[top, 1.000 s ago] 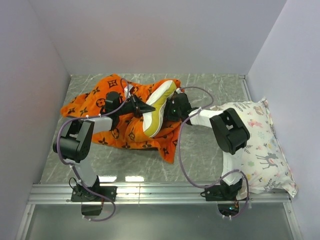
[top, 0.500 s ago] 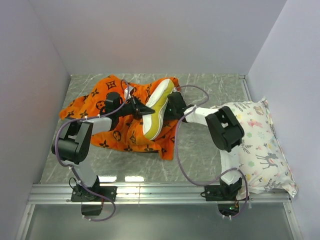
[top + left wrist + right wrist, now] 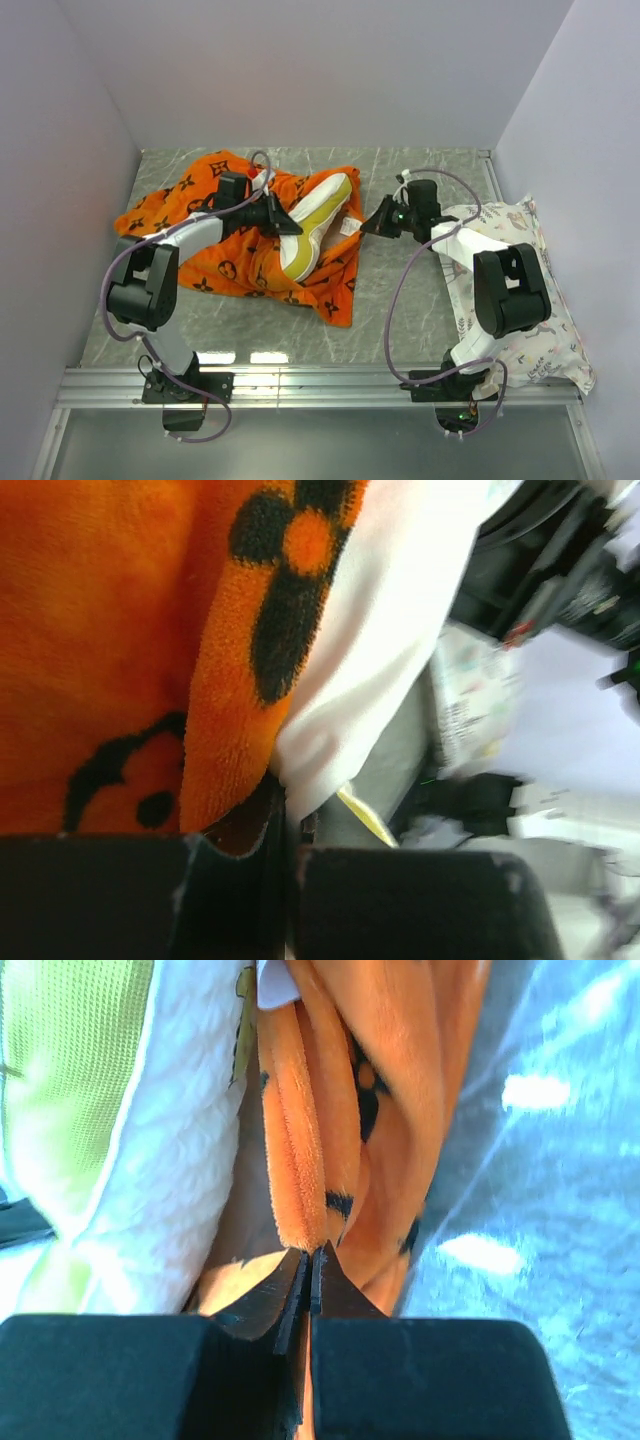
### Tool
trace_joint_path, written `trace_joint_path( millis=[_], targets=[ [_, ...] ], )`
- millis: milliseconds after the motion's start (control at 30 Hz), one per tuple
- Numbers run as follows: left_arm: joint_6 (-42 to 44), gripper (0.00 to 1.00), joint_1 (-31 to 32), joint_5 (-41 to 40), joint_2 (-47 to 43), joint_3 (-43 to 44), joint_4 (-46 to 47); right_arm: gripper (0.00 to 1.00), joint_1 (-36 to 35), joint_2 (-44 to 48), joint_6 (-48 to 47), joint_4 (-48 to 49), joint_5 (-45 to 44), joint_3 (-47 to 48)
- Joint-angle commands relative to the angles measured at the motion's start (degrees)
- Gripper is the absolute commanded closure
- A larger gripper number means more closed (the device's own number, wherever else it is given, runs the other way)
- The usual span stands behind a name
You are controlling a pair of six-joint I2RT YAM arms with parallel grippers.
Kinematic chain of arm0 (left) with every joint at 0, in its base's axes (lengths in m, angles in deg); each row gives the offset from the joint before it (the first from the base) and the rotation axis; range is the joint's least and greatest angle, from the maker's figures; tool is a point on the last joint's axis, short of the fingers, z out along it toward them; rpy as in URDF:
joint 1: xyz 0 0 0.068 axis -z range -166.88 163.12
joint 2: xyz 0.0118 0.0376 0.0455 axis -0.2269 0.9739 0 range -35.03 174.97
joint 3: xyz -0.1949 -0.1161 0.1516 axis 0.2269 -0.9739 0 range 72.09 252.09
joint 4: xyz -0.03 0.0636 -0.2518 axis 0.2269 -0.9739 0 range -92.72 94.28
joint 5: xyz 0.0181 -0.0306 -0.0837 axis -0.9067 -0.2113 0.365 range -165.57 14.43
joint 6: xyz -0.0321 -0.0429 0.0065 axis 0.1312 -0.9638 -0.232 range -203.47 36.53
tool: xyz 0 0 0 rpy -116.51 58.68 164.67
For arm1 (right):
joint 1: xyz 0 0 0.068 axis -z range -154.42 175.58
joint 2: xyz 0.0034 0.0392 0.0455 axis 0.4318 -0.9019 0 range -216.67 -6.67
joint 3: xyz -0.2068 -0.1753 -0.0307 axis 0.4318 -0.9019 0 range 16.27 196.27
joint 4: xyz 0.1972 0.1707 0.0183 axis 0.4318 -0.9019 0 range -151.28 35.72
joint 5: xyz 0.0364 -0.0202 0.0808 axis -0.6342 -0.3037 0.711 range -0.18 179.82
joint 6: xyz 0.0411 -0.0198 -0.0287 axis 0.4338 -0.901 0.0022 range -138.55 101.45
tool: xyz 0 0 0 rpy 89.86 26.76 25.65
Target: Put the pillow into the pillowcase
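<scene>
The orange pillowcase (image 3: 220,265) lies rumpled on the left half of the table. The white pillow (image 3: 318,215) with its yellow band rests slanted on it, mostly uncovered. My left gripper (image 3: 290,225) sits at the pillow's left side, shut on the pillowcase edge (image 3: 230,710), with white pillow (image 3: 360,630) pressed beside it. My right gripper (image 3: 366,228) is at the pillowcase's right edge, clear of the pillow. It is shut, its tips (image 3: 315,1255) pinching the end of an orange pillowcase fold (image 3: 300,1160). The pillow (image 3: 130,1140) fills the left of that view.
A white pillow printed with deer and plants (image 3: 520,290) lies along the right wall, under the right arm. Grey walls enclose the table on the left, back and right. Purple cables loop from both arms over the marble tabletop (image 3: 400,290).
My right gripper closed beside the pillow and drew back to the right. The pillow tipped lower and flatter. The pillowcase spread out more. My left gripper shifted slightly back, still shut.
</scene>
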Motion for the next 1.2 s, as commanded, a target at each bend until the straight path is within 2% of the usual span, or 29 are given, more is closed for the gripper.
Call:
trace_joint_path(
  millis=[0, 167, 300, 400, 433, 500, 533, 633, 667, 733, 967, 1167],
  targets=[
    [19.59, 0.99, 1.27, -9.34, 3.03, 2.72, -15.63, 1.00, 3.69, 4.19, 3.12, 4.49, 6.63, -3.03],
    [25.78, 0.99, 2.86, -10.06, 4.27, -1.75, -15.91, 1.00, 6.33, 4.02, 6.82, 6.88, 7.34, -4.88],
    [30.87, 0.99, 3.91, -3.74, 1.21, -3.08, -15.65, 1.00, 6.86, 2.79, 8.58, 9.41, 11.11, -6.90],
    [36.75, 0.86, 6.11, -1.62, -3.00, -0.88, -18.37, 1.00, 6.69, 2.35, 10.25, 11.96, 13.58, -8.48],
    [37.65, 0.76, 6.81, -1.27, -4.25, -0.27, -18.64, 1.00, 6.60, 2.09, 10.26, 12.06, 14.63, -8.49],
    [38.18, 0.66, 7.26, -1.62, -8.19, 1.32, -17.59, 1.00, 6.08, 2.00, 10.34, 12.59, 15.69, -8.66],
    [37.92, 0.54, 8.04, -3.36, -9.34, 1.67, -15.58, 1.00, 5.81, 1.82, 10.52, 12.85, 16.91, -8.57],
    [39.41, 0.38, 10.85, -6.79, -12.25, 3.87, -13.29, 1.00, 4.76, 1.56, 11.92, 13.90, 18.06, -8.83],
    [39.42, 0.32, 11.73, -10.28, -12.34, 5.26, -12.32, 1.00, 4.32, 1.38, 12.62, 14.60, 18.85, -8.92],
    [43.98, 0.31, 13.58, -12.24, -11.38, 7.29, -12.22, 1.00, 3.97, 1.29, 13.85, 16.18, 20.17, -9.36],
    [48.73, 0.27, 18.85, -15.85, -3.65, 19.67, -13.36, 1.00, 3.70, 1.55, 13.25, 14.26, 21.41, -8.75],
    [50.66, 0.26, 22.02, -22.88, 5.93, 25.74, -13.28, 1.00, 3.70, 2.43, 12.55, 12.33, 19.83, -8.92]
  ],
)
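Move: My left hand grips the pillow's white left side. The gap in the pillowcase mouth, where the pillow has to go, lies about 8 cm to its right, 3 cm back and some 7 cm lower; the pillow's middle is roughly 4 cm right and 2 cm ahead, and the white tag 11 cm right and 1 cm ahead, both about 5 cm lower. From my right hand, pinching the pillowcase hem, the pillow's middle is about 10 cm left, 2 cm ahead and slightly lower. With my left hand I take the pinched side of the pillow down and back about 5 cm into the pillowcase, then open wide to let go, rise some 13 cm and swing forward and right across the pillow towards the hem, rolling about 60 degrees and dipping a little at the end. My right hand keeps its pinch on the hem and draws it back about 4 cm, tilting a little. ##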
